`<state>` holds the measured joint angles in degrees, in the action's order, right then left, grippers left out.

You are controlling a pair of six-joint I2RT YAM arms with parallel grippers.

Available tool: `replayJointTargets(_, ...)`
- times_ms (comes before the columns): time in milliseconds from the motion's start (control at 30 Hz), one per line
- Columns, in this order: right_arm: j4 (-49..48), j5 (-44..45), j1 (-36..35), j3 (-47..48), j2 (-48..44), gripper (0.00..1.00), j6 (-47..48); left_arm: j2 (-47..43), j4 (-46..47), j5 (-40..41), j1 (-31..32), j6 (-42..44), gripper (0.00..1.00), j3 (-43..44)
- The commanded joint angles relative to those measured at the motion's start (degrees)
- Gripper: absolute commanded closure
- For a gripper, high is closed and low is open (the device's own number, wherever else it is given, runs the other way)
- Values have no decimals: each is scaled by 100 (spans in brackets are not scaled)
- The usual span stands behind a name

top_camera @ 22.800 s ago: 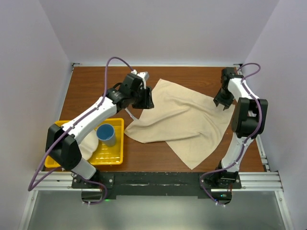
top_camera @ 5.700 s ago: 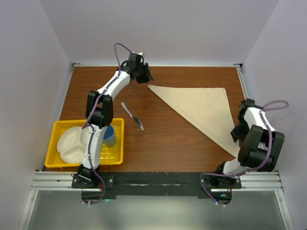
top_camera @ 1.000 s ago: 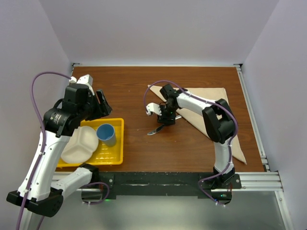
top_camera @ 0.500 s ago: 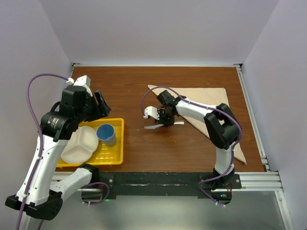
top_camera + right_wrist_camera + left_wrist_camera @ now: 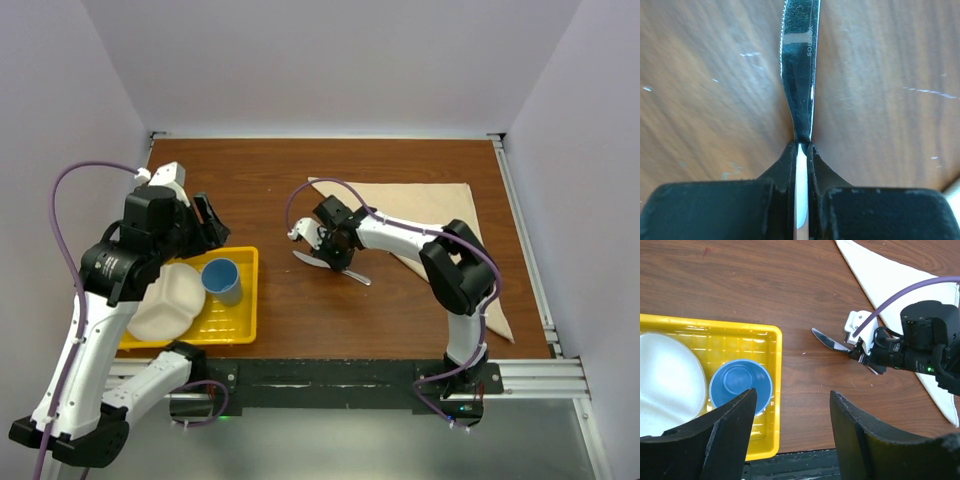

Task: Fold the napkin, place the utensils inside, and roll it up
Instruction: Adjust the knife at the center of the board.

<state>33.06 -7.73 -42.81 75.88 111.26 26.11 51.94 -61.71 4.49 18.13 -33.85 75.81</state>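
Note:
The beige napkin (image 5: 440, 225) lies folded into a triangle on the right half of the table; in the left wrist view the napkin (image 5: 880, 277) shows pale at top right. The silver knife (image 5: 308, 260) lies low over the wood just left of the napkin. My right gripper (image 5: 336, 256) is shut on the knife (image 5: 799, 65) at the neck between blade and handle, blade pointing away. In the left wrist view the knife (image 5: 827, 340) sticks out left of that gripper. My left gripper (image 5: 790, 425) hangs open and empty, high above the yellow tray's right edge.
A yellow tray (image 5: 248, 300) at front left holds a blue cup (image 5: 222, 279) and a white divided plate (image 5: 165, 300). In the left wrist view the tray (image 5: 771, 405), cup (image 5: 740, 386) and plate (image 5: 667, 382) sit at lower left.
My right gripper has closed on the knife and turned it, swinging the blade round toward the left. The left arm has drifted slightly, its gripper still open.

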Motion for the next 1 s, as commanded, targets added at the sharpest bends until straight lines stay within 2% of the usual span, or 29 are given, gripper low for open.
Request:
replayJointTargets(0, 491, -124, -131, 15, 63, 100, -949, -97, 239, -115, -11, -87, 35, -31)
replayJointTargets(500, 579, 228, -70, -38, -737, 100, -1266, -88, 388, -256, -11, -157, 36, -137)
replayJointTargets(667, 684, -141, -35, 94, -642, 100, -1047, -18, 467, -326, -11, -140, 36, -163)
replayJointTargets(700, 684, -98, -43, 129, -589, 88, -1081, -9, 476, -335, -11, -140, 36, -163)
replayJointTargets(767, 702, -115, -70, 129, -527, 73, -1160, 9, 476, -335, -11, -114, 36, -163)
replayJointTargets(800, 667, 102, -105, 103, -527, 62, -1230, 0, 467, -326, -11, -105, 36, -172)
replayJointTargets(867, 693, 262, -140, 94, -492, 57, -1222, 0, 458, -309, -11, -79, 36, -163)
replayJointTargets(900, 728, 332, -184, 146, -405, 50, -1213, 0, 441, -300, -11, -70, 36, -154)
replayJointTargets(967, 824, 421, -228, 217, -299, 46, -1239, -9, 441, -291, -11, -52, 36, -154)
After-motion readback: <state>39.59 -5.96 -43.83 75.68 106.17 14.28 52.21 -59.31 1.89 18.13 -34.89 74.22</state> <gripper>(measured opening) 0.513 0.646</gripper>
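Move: The knife is already pinched between the right fingertips near its middle, flat on the board, blade tip out to the left and handle to the right. The napkin's middle lies about 21 cm right of this hand and 8 cm farther out; the blue cup is some 26 cm to the left and 3 cm back. From the raised left gripper, the knife is roughly 25 cm to the right, 7 cm ahead and 27 cm below. Keep the right fingers shut on the knife and draw it about 2 cm back towards the base along the board, turning the hand some 10 degrees clockwise. Then lift the hand roughly 3 cm straight off the knife and, once up, open the fingers about halfway above the handle side. ##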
